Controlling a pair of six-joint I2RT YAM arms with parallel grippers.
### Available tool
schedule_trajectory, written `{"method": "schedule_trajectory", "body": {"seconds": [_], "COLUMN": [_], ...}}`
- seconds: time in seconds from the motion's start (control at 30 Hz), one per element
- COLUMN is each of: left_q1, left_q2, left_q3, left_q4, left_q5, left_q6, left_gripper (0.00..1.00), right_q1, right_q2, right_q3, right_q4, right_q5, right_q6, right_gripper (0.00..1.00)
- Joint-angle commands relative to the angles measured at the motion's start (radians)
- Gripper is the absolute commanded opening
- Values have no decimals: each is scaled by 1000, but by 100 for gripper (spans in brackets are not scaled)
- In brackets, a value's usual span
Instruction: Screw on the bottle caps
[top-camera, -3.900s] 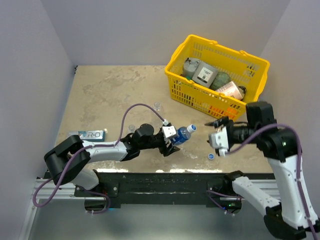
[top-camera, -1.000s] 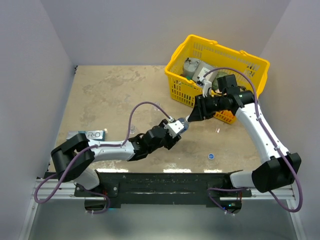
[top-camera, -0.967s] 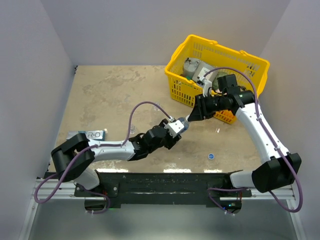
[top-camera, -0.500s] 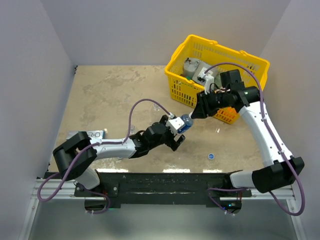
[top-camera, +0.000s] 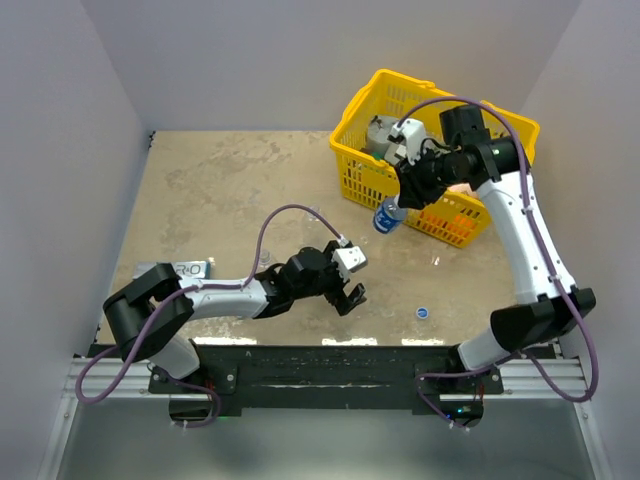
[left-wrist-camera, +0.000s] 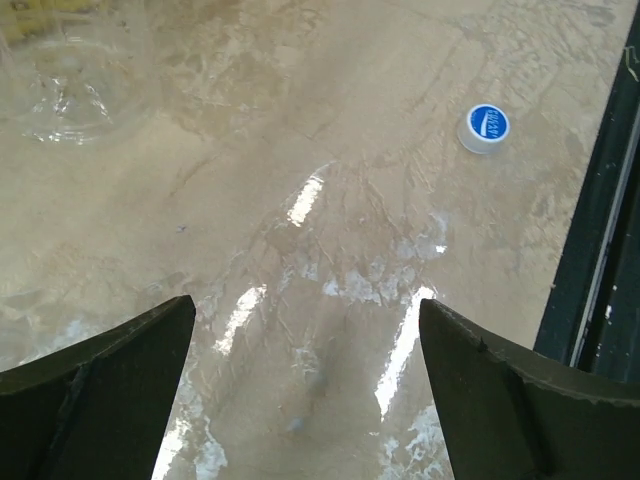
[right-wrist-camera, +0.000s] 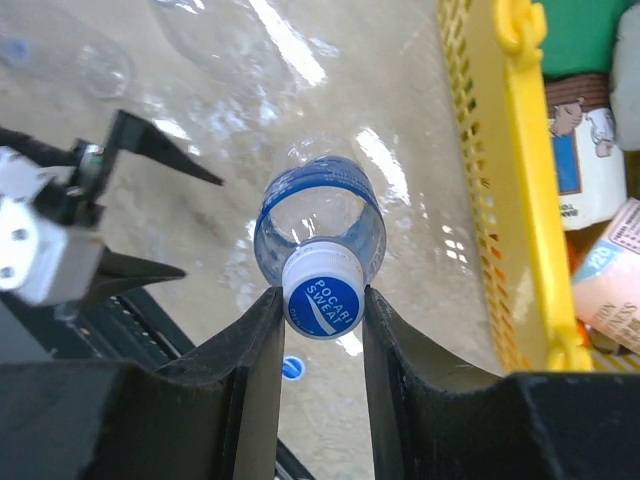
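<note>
My right gripper (right-wrist-camera: 320, 300) is shut on the blue-and-white cap (right-wrist-camera: 322, 293) that sits on the neck of the blue-labelled bottle (right-wrist-camera: 320, 215). That bottle (top-camera: 388, 216) hangs above the table beside the basket, under the right gripper (top-camera: 403, 200). My left gripper (top-camera: 350, 297) is low over the table, apart from the bottle; its jaws (left-wrist-camera: 305, 302) stand wide open and hold nothing. A loose blue cap (left-wrist-camera: 483, 127) lies on the table (top-camera: 423, 313). Two clear unlabelled bottles (right-wrist-camera: 215, 30) (right-wrist-camera: 85, 60) show faintly; one (left-wrist-camera: 65, 80) is ahead of the left gripper.
A yellow basket (top-camera: 355, 180) with cans and packets stands at the back right, close to the hanging bottle. A blue-and-white flat packet (top-camera: 178, 269) lies at the left. The black base rail (top-camera: 330, 362) runs along the near edge.
My left gripper has opened, let go of the labelled bottle and drawn back. The right arm has carried the bottle by its cap up and back towards the basket.
</note>
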Motion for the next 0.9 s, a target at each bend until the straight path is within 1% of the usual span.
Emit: {"method": "schedule_trajectory", "body": {"seconds": [0.0, 0.13, 0.33, 0.43, 0.8, 0.83, 0.87], "left_q1": [-1, -1, -1, 1, 1, 0, -1], "left_q2": [-25, -25, -25, -23, -27, -25, -23], "left_q3": [-5, -8, -8, -10, -14, -14, -14], "left_q4": [73, 75, 75, 75, 78, 79, 81], "left_q5": [102, 111, 114, 120, 120, 120, 122], "left_q6": [32, 27, 30, 30, 33, 32, 32], "left_gripper": [99, 100, 100, 100, 99, 99, 99], "right_q1": [16, 42, 95, 121, 136, 141, 145], "right_q2": [54, 49, 32, 48, 22, 20, 19], "right_q3": [50, 18, -56, -85, -201, -211, -227], "right_q4": [-35, -7, 53, 65, 163, 169, 177], "right_q5": [161, 208, 241, 268, 299, 311, 316], "right_q6": [-68, -77, -70, -74, -94, -91, -89], "right_gripper": [0, 0, 0, 0, 0, 0, 5]}}
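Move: The right hand grips the bottle by its cap; the clear table spot it is bound for lies almost straight below, some 29 cm down and 1 cm ahead. From this hand, the yellow basket's middle is about 18 cm ahead and 10 cm right, a clear bottle 17 cm left and 1 cm ahead, and a loose cap 14 cm back and 6 cm right. From the left hand, that spot is roughly 8 cm ahead and 8 cm right. Still gripping the cap, the right hand lowers the bottle about 8 cm towards the table, swinging its fingers more downward. ##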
